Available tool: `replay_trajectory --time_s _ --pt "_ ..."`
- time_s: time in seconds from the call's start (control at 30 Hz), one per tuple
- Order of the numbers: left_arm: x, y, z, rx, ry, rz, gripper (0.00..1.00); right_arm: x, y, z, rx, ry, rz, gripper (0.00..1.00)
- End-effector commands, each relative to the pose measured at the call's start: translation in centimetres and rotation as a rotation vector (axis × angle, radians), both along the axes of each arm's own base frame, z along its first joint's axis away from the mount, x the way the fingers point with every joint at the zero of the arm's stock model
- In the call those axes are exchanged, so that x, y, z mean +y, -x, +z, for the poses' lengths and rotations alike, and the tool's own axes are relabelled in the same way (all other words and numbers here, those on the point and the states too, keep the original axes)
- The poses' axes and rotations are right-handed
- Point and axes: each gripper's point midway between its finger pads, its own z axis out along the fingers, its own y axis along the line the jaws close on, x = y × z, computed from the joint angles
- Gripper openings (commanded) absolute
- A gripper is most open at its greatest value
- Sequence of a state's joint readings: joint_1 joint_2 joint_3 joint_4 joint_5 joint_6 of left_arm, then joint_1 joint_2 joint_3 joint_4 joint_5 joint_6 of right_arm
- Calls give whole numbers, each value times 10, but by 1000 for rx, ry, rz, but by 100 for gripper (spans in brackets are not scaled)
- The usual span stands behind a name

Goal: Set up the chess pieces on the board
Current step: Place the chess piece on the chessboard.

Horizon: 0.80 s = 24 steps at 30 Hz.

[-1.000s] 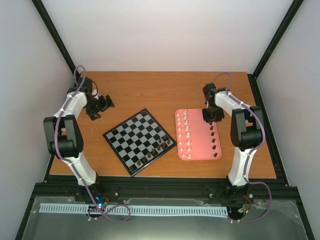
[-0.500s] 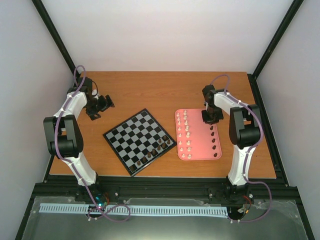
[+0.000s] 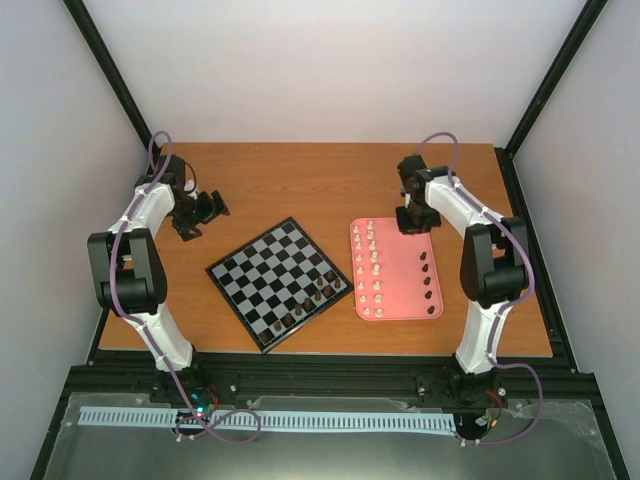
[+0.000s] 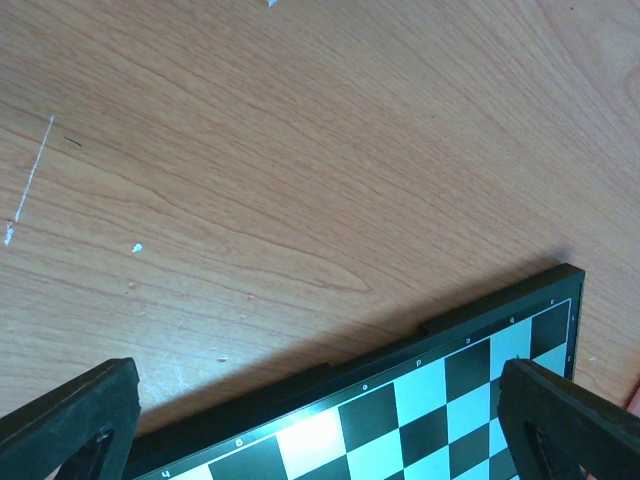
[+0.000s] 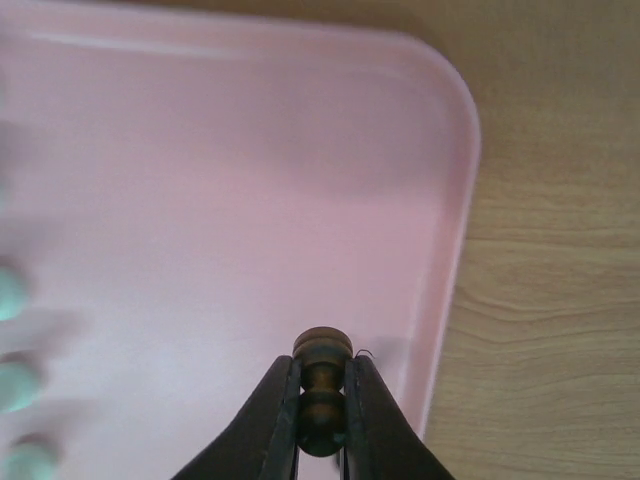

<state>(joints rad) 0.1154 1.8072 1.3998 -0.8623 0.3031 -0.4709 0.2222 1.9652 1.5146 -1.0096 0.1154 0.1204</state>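
My right gripper (image 5: 321, 405) is shut on a dark brown chess piece (image 5: 322, 352), held above the far right corner of the pink tray (image 5: 200, 180). From above, the right gripper (image 3: 413, 222) hangs over the tray's far end. On the tray (image 3: 400, 300) stand two columns of cream pieces (image 3: 373, 265) and a column of dark pieces (image 3: 428, 282). The board (image 3: 270, 275) lies at mid-table with several dark pieces (image 3: 315, 295) along its near right edge. My left gripper (image 3: 203, 210) stands open and holds nothing, left of the board; its wrist view shows the board's rim (image 4: 440, 325).
The orange-brown wooden table (image 3: 300, 180) stretches behind the board and tray. Black frame posts rise at both far corners. A black rail (image 3: 320, 375) runs along the near edge by the arm bases.
The right gripper has shut on a dark brown piece at the tray's far right and moved toward the far edge with it. The left arm has not moved.
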Motion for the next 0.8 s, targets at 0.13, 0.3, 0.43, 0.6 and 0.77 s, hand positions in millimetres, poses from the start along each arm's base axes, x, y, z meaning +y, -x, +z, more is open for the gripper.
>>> replay_trajectory --time_s 0.13,0.3,0.43,0.6,0.77 --pt "-2 -7 8 -30 -12 -21 100 137 21 66 -97 -121 229 3" --pt "-2 -7 13 -41 -13 -20 100 232 54 65 -67 -167 418 3" --pt "-2 -5 14 -46 -13 -20 100 275 84 61 -34 -187 521 3" --pt "-3 -1 15 -55 -4 -18 100 297 121 44 27 -198 583 3" --pt "-5 -3 17 -60 3 -18 100 301 140 23 79 -160 612 3"
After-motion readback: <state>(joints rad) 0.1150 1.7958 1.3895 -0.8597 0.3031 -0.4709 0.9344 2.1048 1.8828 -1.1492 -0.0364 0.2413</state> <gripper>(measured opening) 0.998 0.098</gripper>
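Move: On the board, the next empty square in the second row of dark pieces lies about 30 cm left of the right hand, 16 cm back and some 6 cm below it. Of that square, the last-placed front piece stands 3 cm right and 2 cm farther out, and a back-row piece 2 cm right and 3 cm nearer. The closest white tray piece is 12 cm left and 8 cm back of this hand. From the left hand, the square lies 28 cm right, 17 cm back, 9 cm below. Swinging the still-pinched dark chess piece out of the tray area, the right hand sweeps about 30 cm left, first rising some 7 cm and then curving back about 12 cm. It passes over the tray's white pieces, turns some 35 degrees counter-clockwise, and slows while sinking about 3 cm above the board near the open square, fingers kept shut on the piece. ##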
